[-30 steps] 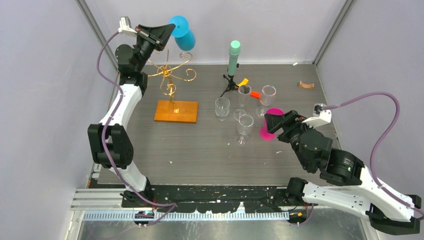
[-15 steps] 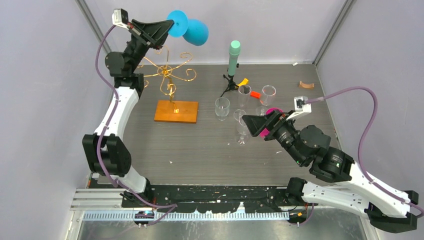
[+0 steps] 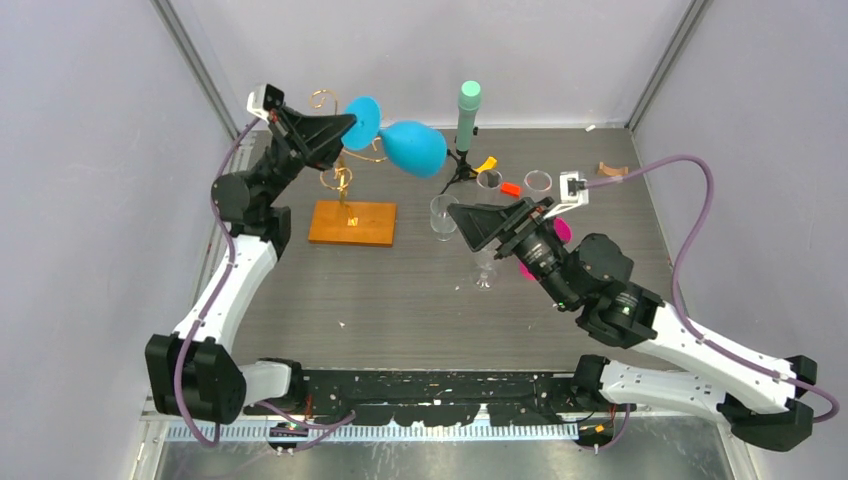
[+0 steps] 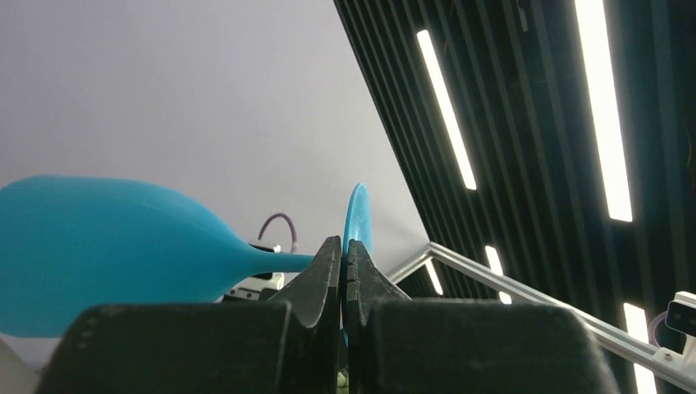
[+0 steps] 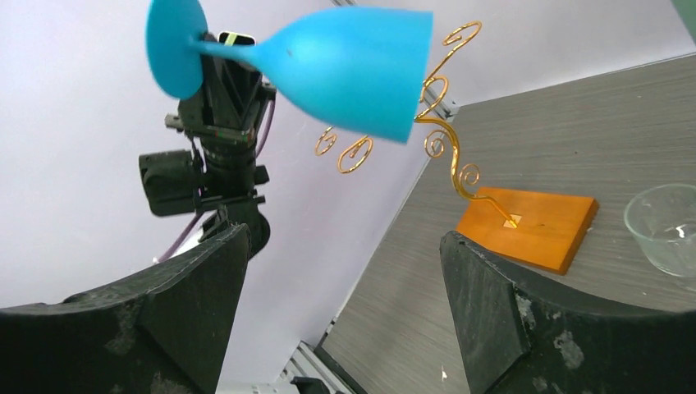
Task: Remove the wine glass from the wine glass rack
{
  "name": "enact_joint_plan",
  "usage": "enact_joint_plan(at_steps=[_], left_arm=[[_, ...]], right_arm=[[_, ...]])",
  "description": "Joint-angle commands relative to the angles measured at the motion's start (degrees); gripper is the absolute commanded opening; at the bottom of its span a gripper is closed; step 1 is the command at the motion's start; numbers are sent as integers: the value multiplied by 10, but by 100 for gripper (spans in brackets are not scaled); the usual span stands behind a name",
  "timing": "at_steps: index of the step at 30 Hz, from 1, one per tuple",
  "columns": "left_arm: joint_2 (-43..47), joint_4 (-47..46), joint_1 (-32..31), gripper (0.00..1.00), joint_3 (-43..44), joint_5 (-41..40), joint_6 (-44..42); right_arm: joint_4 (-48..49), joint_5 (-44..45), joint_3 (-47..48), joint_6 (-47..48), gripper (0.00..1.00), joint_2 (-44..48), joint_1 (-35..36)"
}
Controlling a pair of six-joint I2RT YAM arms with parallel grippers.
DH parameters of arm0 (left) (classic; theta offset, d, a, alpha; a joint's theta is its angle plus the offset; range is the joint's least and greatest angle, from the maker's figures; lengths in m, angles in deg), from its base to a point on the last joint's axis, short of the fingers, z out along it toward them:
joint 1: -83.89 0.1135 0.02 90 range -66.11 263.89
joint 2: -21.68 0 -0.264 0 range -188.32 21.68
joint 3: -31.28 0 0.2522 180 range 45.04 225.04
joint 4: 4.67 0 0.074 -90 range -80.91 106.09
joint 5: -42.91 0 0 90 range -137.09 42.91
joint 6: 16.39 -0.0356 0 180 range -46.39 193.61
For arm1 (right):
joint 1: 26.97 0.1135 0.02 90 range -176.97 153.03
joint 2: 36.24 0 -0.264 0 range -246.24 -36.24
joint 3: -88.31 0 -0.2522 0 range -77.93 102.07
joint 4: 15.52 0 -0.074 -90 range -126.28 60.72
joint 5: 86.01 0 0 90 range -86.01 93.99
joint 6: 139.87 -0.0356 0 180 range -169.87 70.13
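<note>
The wine glass [image 3: 413, 147] is opaque blue and lies sideways in the air, its bowl to the right of the rack's top. My left gripper [image 3: 351, 125] is shut on its round foot [image 4: 356, 215], and the stem and bowl [image 4: 115, 254] reach out to the left in the left wrist view. The wine glass rack [image 3: 340, 172] is gold wire scrolls on an orange-brown wooden base [image 3: 352, 222]. My right gripper [image 3: 468, 222] is open and empty, low and right of the glass [image 5: 353, 57], facing it and the rack [image 5: 450, 139].
A mint-green cylinder on a black tripod [image 3: 467, 108] stands at the back. Several clear glasses [image 3: 444, 215] cluster mid-table under my right arm, with a pink glass [image 3: 562, 229] partly hidden behind it. Small orange pieces [image 3: 487, 163] and a brown scrap [image 3: 612, 170] lie beyond.
My left arm has risen and swung the blue glass right, away from the rack's top. My right arm has moved left toward it, and its jaws have widened.
</note>
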Motion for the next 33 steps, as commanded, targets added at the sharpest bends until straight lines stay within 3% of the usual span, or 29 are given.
enact_joint_plan(at_steps=[1,6,13,17,21,29,33], left_arm=[[69,-32,-18,0,-35,-16,124],[130,19,-33,0,-71,-28,121],[194,46,-35,0,-134,-52,146],[210,61,-36,0,-145,-60,148],[205,56,-35,1,-142,-62,145],[201,56,-35,32,-146,-53,127],[206,55,-36,48,-157,-64,107]], right_arm=[[100,8,15,-21,91,-31,2],[159,-2,9,-32,88,-66,2],[256,-94,14,-13,83,-99,2],[301,-162,16,-14,74,-118,2],[341,-191,0,-37,57,-122,2],[375,-192,-18,-31,5,-112,2],[361,-190,-12,-17,0,-108,2]])
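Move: Nearly level with the left fingers, which hold it by its foot end, the blue wine glass reaches to the robot's right, its middle about 9 cm right and 1 cm back. From the open right hand that middle is some 6 cm ahead, 12 cm left and 10 cm above. The rack stands about 12 cm ahead of the left hand, 4 cm to its left and 25 cm lower; the clear tumbler is roughly 20 cm ahead of the right hand, 3 cm left and 35 cm below. Bringing the glass back about 9 cm towards the right hand, the left hand then eases some 3 cm forward and parts its shut fingers nearly halfway at the foot. The right hand slides left, then rises about 8 cm while drawing back 4 cm, tilting its fingers up and turning counter-clockwise, and closes from wide open to pinch the bowl's rim. ##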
